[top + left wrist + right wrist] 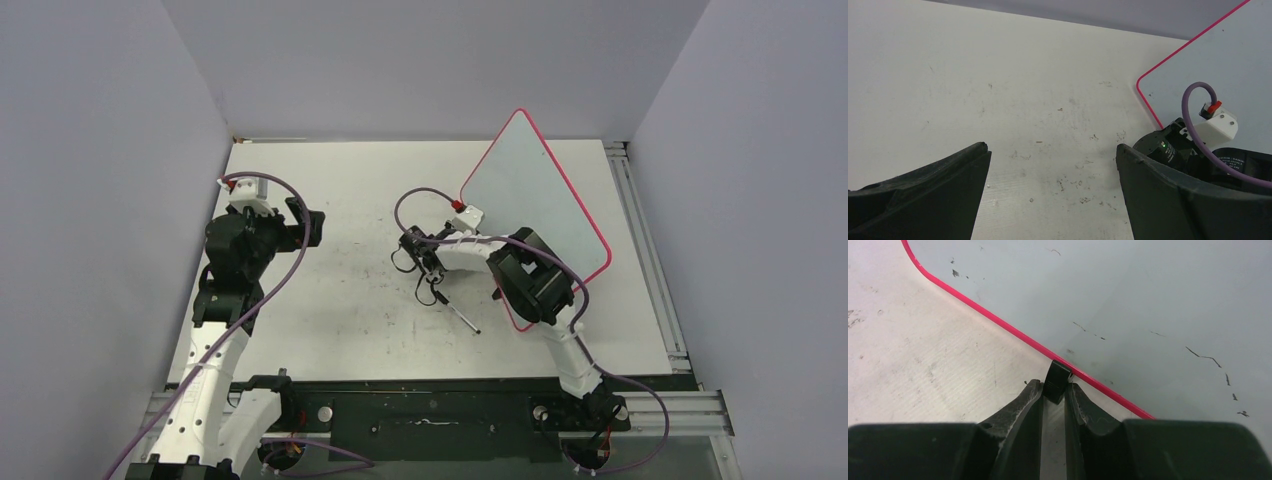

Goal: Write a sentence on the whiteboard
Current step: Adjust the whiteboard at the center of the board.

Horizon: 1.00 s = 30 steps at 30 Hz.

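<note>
The whiteboard (530, 190) lies at the table's right, turned at an angle, pale grey with a red rim. The left wrist view catches one corner of the whiteboard (1218, 60). The sentence is out of view: the whiteboard (1148, 290) shows only stray black flecks. My right gripper (437, 292) is at the board's left edge, shut on a small black tab (462, 318) that sticks out from the rim. In the right wrist view the board's black tab (1056, 380) sits in the right gripper (1054, 385). My left gripper (305, 228) hangs open over bare table at the left, jaws wide around nothing (1050, 147).
The white tabletop (350, 320) is scuffed with dark marks. Grey walls close in the left, back and right. A metal rail (650, 250) runs along the table's right edge. The right arm's elbow (530, 280) overlaps the board's near corner.
</note>
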Tool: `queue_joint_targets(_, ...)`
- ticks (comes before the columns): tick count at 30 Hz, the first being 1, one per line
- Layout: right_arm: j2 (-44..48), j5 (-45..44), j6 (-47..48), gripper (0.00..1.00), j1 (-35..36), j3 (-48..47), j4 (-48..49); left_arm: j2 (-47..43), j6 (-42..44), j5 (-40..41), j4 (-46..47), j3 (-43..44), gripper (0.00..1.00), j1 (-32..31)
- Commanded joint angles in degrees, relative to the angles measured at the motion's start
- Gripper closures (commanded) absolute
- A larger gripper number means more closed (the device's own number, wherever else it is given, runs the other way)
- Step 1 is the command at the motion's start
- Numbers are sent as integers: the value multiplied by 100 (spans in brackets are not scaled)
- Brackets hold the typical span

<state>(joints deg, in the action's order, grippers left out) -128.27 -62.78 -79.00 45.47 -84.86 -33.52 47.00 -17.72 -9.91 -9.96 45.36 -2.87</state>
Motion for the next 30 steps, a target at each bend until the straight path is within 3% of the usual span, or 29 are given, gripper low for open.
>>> queue_joint_targets(1,267,642,703,95,334,143,671,35,-39,-101,337,68,4,37)
queue_joint_targets(15,539,1014,1974,95,877,520,1821,98,-8,-14,319,69,4,37)
queue_joint_targets(30,937,1654,3768,95,1453,1507,4060,184,53,85,295,65,4,41)
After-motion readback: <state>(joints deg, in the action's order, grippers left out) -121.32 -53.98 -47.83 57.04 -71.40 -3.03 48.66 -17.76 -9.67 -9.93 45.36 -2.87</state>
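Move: My right hand still has the clip on the whiteboard's left long edge shut between its fingers, with the board's middle about 12 cm to the right and 6 cm ahead. The tabletop's middle, where the board is going, is some 11 cm to the left, level with the hand. The second clip lies about 15 cm back and 4 cm right, the pen about 19 cm back and 5 cm left. From my left hand the tabletop's middle is roughly 22 cm right, 9 cm ahead and 29 cm down. Keeping my pinch on the clip, I drag the whiteboard across the table with my right hand, about 10 cm left towards the tabletop's middle. I gather speed and curve back some 5 cm, mostly in the second half, staying low. All the way my wrist swings counter-clockwise, about 30 degrees, turning the board with it. ##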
